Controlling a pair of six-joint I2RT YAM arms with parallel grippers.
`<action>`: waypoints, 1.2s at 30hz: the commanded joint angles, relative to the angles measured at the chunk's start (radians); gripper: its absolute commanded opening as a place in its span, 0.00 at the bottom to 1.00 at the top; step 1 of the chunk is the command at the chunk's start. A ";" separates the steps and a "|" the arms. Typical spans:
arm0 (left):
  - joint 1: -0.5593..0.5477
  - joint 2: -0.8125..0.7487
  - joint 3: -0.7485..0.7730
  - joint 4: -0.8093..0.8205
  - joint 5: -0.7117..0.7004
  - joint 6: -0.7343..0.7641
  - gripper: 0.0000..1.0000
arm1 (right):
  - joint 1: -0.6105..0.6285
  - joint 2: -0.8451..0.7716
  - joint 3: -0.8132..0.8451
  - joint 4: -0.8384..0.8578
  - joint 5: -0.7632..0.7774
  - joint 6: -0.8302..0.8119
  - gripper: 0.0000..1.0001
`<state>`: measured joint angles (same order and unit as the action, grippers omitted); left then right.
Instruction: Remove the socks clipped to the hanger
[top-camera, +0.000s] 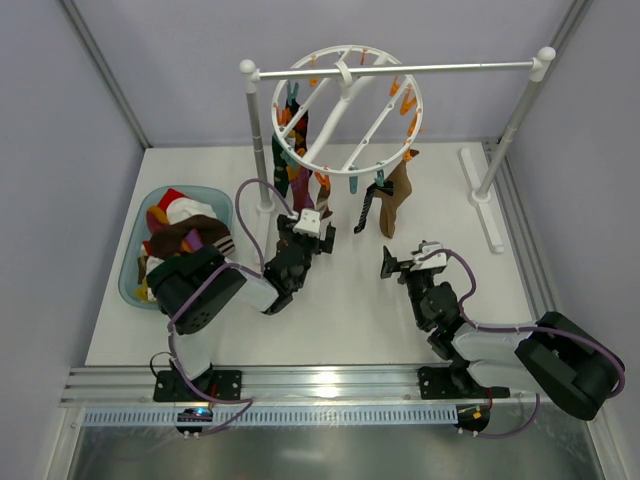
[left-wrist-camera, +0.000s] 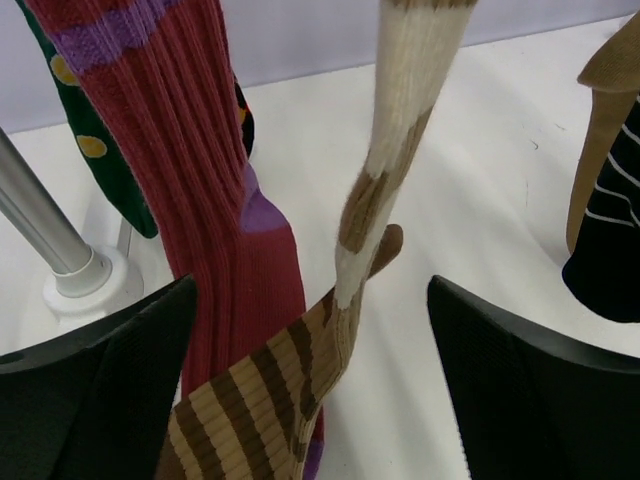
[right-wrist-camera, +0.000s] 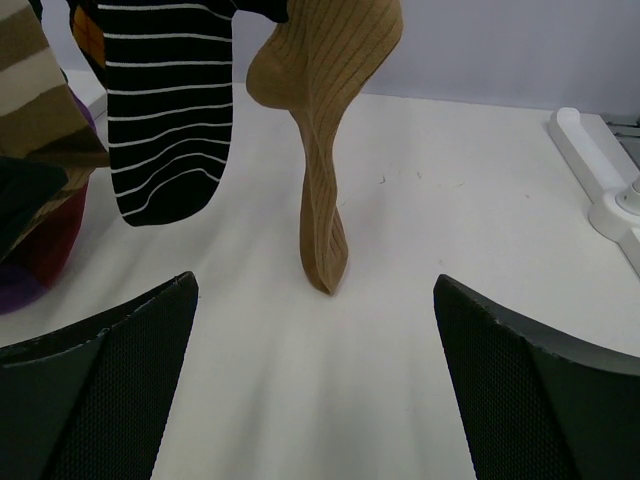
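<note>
The white ring hanger (top-camera: 347, 110) with orange and teal clips hangs from the rack bar, and several socks are clipped to it. My left gripper (top-camera: 308, 232) (left-wrist-camera: 312, 290) is open below the left cluster. A cream and brown striped sock (left-wrist-camera: 300, 380) dangles between its jaws, untouched by either one, and a maroon sock (left-wrist-camera: 200, 180) hangs next to the left finger. A dark green dotted sock (left-wrist-camera: 100, 150) hangs behind. My right gripper (top-camera: 405, 265) (right-wrist-camera: 315, 283) is open and empty, low over the table, facing the tan sock (right-wrist-camera: 320, 130) and the black-white striped sock (right-wrist-camera: 165, 120).
A blue bin (top-camera: 137, 250) at the left holds a pile of loose socks. The rack's left post base (left-wrist-camera: 85, 285) stands close to my left finger. The rack's right foot (right-wrist-camera: 600, 160) lies at the far right. The metal bar (top-camera: 400, 70) spans above the hanger.
</note>
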<state>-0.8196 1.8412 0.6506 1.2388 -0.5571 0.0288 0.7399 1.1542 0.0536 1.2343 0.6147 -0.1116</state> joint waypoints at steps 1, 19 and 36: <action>0.002 0.009 0.004 0.119 -0.032 -0.012 0.89 | 0.006 -0.011 -0.026 0.094 -0.006 0.009 1.00; -0.004 -0.192 -0.249 0.264 0.029 -0.104 0.00 | 0.222 -0.129 0.242 -0.258 0.114 -0.111 1.00; -0.033 -0.289 -0.335 0.306 0.172 -0.150 0.00 | 0.458 0.171 0.988 -0.821 0.249 -0.016 0.98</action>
<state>-0.8417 1.5803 0.3283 1.2968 -0.4229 -0.1196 1.1942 1.2972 0.9287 0.5503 0.8204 -0.1768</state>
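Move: Between the left hand's open fingers hangs the brown striped sock, its middle about 1 cm ahead and 5 cm above; the red-purple sock hangs some 7 cm ahead, 4 cm left and 3 cm up. From the right hand, the striped sock's orange clip is roughly 7 cm ahead, 21 cm left and 19 cm up. Near that way, the black striped sock hangs 9 cm ahead, 11 cm left and 10 cm up, and the tan sock 16 cm ahead, 4 cm left and 7 cm up. Closing fully on the lower part of the brown striped sock, the left fingers pinch it, then pull it back about 7 cm and slightly left, the wrist rolling and turning a little clockwise. Meanwhile the open right hand swings some 19 cm left and 18 cm up towards the orange clip, dipping slightly first and turning about 15 degrees counter-clockwise, without gripping anything. ##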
